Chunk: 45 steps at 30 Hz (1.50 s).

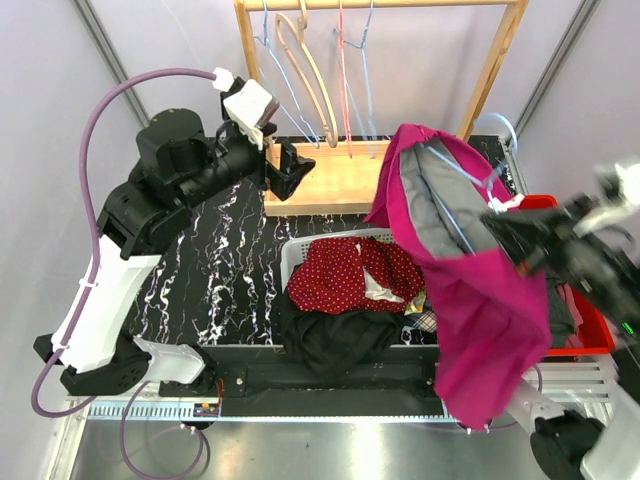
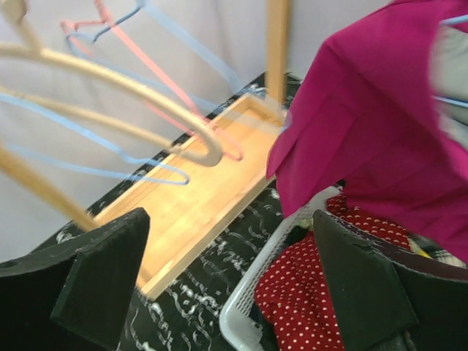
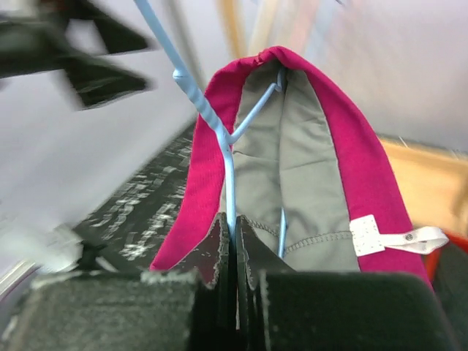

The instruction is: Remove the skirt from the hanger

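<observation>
A magenta skirt (image 1: 480, 300) with grey lining hangs from a light blue wire hanger (image 1: 455, 170), held in the air over the right side of the table. My right gripper (image 1: 512, 235) is shut on the hanger wire; the right wrist view shows the pinched wire (image 3: 231, 197) just above the closed gripper (image 3: 234, 230), with the skirt (image 3: 351, 161) draped over it. My left gripper (image 1: 285, 170) is open and holds nothing, up by the wooden rack base. In the left wrist view the left gripper (image 2: 227, 281) gapes wide, with the skirt (image 2: 373, 124) at upper right, apart from it.
A wooden rack (image 1: 505, 45) holds several bare hangers (image 1: 320, 90) over its wooden base (image 1: 330, 185). A white basket (image 1: 292, 255) holds a red dotted garment (image 1: 350, 275) and a black one (image 1: 330, 335). A red bin (image 1: 595, 325) stands at the right edge.
</observation>
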Each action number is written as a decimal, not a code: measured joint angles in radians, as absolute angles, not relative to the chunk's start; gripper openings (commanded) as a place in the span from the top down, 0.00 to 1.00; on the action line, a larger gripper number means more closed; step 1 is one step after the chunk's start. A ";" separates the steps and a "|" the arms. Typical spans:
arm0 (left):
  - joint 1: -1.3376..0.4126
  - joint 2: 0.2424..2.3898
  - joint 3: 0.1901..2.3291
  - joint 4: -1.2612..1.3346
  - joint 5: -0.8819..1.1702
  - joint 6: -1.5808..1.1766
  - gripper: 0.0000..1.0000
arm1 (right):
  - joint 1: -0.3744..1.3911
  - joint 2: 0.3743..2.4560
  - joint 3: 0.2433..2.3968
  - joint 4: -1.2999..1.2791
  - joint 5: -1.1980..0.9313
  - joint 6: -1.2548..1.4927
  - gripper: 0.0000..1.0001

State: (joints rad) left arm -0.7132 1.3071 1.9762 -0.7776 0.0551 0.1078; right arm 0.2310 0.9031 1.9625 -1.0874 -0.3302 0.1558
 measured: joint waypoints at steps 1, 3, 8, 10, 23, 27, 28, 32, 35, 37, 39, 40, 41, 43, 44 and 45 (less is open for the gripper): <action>-0.693 1.311 1.988 -0.778 0.115 0.105 0.01 | 0.232 0.879 1.987 -1.095 -0.373 0.158 1.00; -0.646 1.320 2.009 -0.776 0.244 0.104 0.01 | 0.233 0.849 2.039 -1.090 -0.466 0.165 1.00; -0.519 1.325 2.014 -0.752 0.686 0.098 0.01 | 0.239 0.838 2.077 -1.022 -0.661 0.197 1.00; -0.501 1.324 2.006 -0.735 0.818 0.095 0.01 | 0.240 0.847 2.041 -0.991 -0.731 0.221 1.00; -0.473 1.325 1.958 -0.619 1.147 0.042 0.01 | 0.241 0.947 1.822 -0.891 -0.859 0.316 1.00; -0.474 1.341 1.910 -0.595 1.168 0.025 0.01 | 0.240 0.932 1.805 -0.854 -0.860 0.334 1.00; -0.474 1.350 1.905 -0.592 1.166 0.025 0.01 | 0.241 0.931 1.805 -0.850 -0.860 0.336 1.00; -0.473 1.388 1.907 -0.582 1.131 0.025 0.01 | 0.241 0.923 1.805 -0.833 -0.879 0.343 1.00; -0.471 1.413 1.928 -0.571 1.098 0.019 0.01 | 0.241 0.923 1.801 -0.824 -0.886 0.348 1.00; -0.470 1.423 1.936 -0.548 1.091 -0.001 0.01 | 0.241 0.922 1.789 -0.813 -0.886 0.353 1.00; -0.469 1.427 1.936 -0.521 1.092 -0.026 0.05 | 0.241 0.921 1.774 -0.805 -0.889 0.358 1.00; -0.469 1.428 1.936 -0.510 1.093 -0.036 0.13 | 0.241 0.921 1.768 -0.804 -0.892 0.360 1.00; -0.469 1.429 1.936 -0.497 1.098 -0.051 0.18 | 0.241 0.921 1.763 -0.802 -0.893 0.361 1.00; -0.469 1.430 1.934 -0.467 1.112 -0.083 0.31 | 0.240 0.920 1.751 -0.796 -0.896 0.362 1.00; -0.469 1.430 1.929 -0.447 1.122 -0.098 0.43 | 0.240 0.918 1.744 -0.794 -0.899 0.363 1.00; -0.469 1.430 1.926 -0.426 1.134 -0.113 0.50 | 0.241 0.916 1.736 -0.788 -0.900 0.364 1.00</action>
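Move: The far end of the skirt's waistband, spread on the blue hanger my right hand holds, lies about 18 cm to my left hand's right, some 2 cm ahead and about level. Near my left hand's way, the near end of the wooden hanger is 6 cm ahead, 6 cm right and slightly higher; the laundry basket sits 13 cm right, 4 cm back and roughly 45 cm below. From my right hand that waistband end is about 11 cm ahead, 10 cm left, near level. I draw my open left hand back nearly 10 cm, turning it some 50 degrees clockwise until it points right, then bring it forward and right around the waistband's end and begin to close the fingers. Meanwhile my right hand, still gripping the blue hanger, pulls back and up, then comes forward and down again, swinging about 8 cm left and turning 30 degrees counter-clockwise to present the skirt. ##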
